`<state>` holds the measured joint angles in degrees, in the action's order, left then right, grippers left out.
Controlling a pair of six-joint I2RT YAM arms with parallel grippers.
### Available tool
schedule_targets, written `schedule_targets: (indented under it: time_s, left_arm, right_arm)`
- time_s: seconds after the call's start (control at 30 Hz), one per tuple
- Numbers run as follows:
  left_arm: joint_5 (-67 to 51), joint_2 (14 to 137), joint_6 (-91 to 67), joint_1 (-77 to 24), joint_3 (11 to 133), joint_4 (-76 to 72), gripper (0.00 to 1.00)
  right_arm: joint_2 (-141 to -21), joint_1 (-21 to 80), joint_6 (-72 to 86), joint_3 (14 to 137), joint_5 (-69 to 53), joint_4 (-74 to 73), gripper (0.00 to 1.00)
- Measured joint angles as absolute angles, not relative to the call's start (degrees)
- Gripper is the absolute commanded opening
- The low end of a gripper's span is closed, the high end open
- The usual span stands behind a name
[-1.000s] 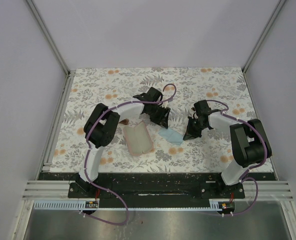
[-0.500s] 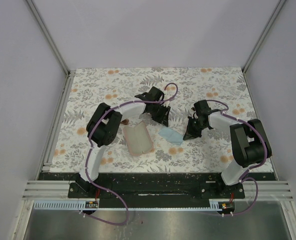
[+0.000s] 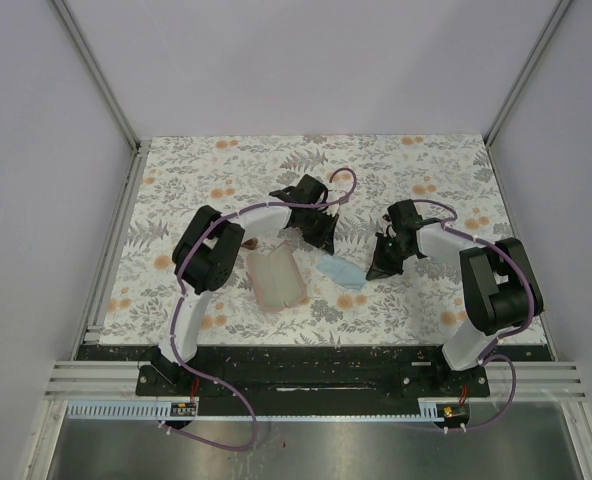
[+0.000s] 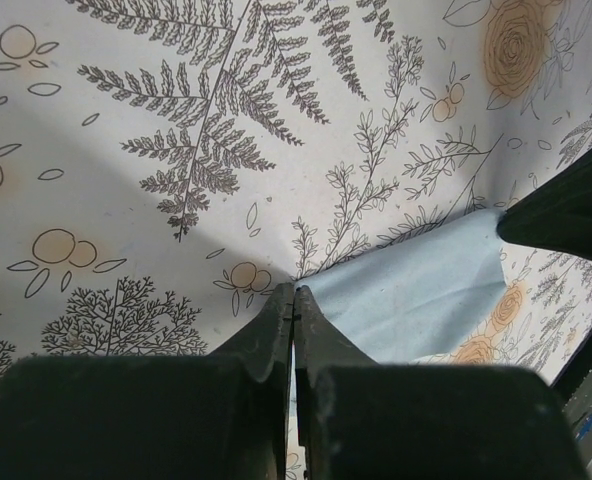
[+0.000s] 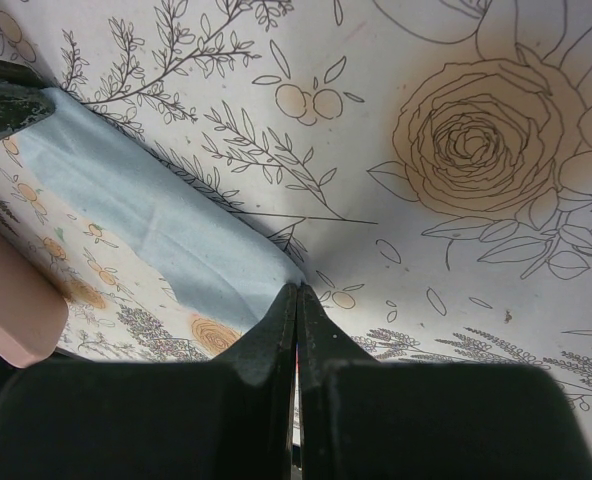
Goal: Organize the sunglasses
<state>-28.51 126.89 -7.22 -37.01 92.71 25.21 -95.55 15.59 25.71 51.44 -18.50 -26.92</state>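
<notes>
A light blue cloth (image 3: 341, 271) stretches between my two grippers over the floral table. In the left wrist view my left gripper (image 4: 293, 290) is shut with one corner of the cloth (image 4: 426, 300) pinched at its tips. In the right wrist view my right gripper (image 5: 297, 288) is shut on the opposite corner of the cloth (image 5: 146, 215). From above, the left gripper (image 3: 326, 243) and right gripper (image 3: 374, 270) face each other. The sunglasses do not show clearly. A small brown shape (image 3: 251, 243) peeks out beside the left forearm, too small to tell.
A pink oblong case (image 3: 276, 278) lies just left of the cloth, near the left arm; its edge shows in the right wrist view (image 5: 6, 310). The floral mat (image 3: 426, 160) ends at metal rails on the left and right and a black bar in front.
The left gripper's jaws have closed onto the cloth's corner. The right gripper has stayed shut and in place.
</notes>
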Motion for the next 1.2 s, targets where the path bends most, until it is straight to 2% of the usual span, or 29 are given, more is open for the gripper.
schedule_targets:
  time_s: [0.4, 0.73, 1.2]
  left_arm:
    - [-29.17, 125.69, -11.31, -37.01, 89.97, 22.46, 0.00]
    - [-27.03, 121.40, -15.90, -37.04, 85.21, 22.72, 0.00]
    - [-24.08, 106.69, -20.21, -36.18, 78.54, 24.14, 0.00]
  right_arm:
    - [-95.29, 15.81, 25.04, 53.23, -19.86, -27.03, 0.00]
    - [-90.28, 17.96, 24.25, 54.37, -21.65, -28.77, 0.00]
    - [-82.37, 29.91, 26.30, 59.53, -21.98, -31.94, 0.00]
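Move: Both hands already pinch opposite ends of the blue cloth just at the table top, about 10 cm apart. The open pink case lies some 12 cm left of the left hand and 6 cm nearer the base, at about its height; from the right hand it is roughly 23 cm to the left and level. The brown sunglasses are about 20 cm left of the left hand and 2 cm ahead; the patterned case is 13 cm ahead of it and 4 cm left. Keeping its fingers shut on its end of the blue cloth, the right hand rises about 11 cm and swings some 9 cm left towards the left hand and the open pink case, tilting so its fingertips swing forward and left. The left hand, also still pinching, first draws back low over the table about 2 cm, then climbs to about 8 cm up while shifting a few centimetres left towards the case and turning slightly counter-clockwise. ##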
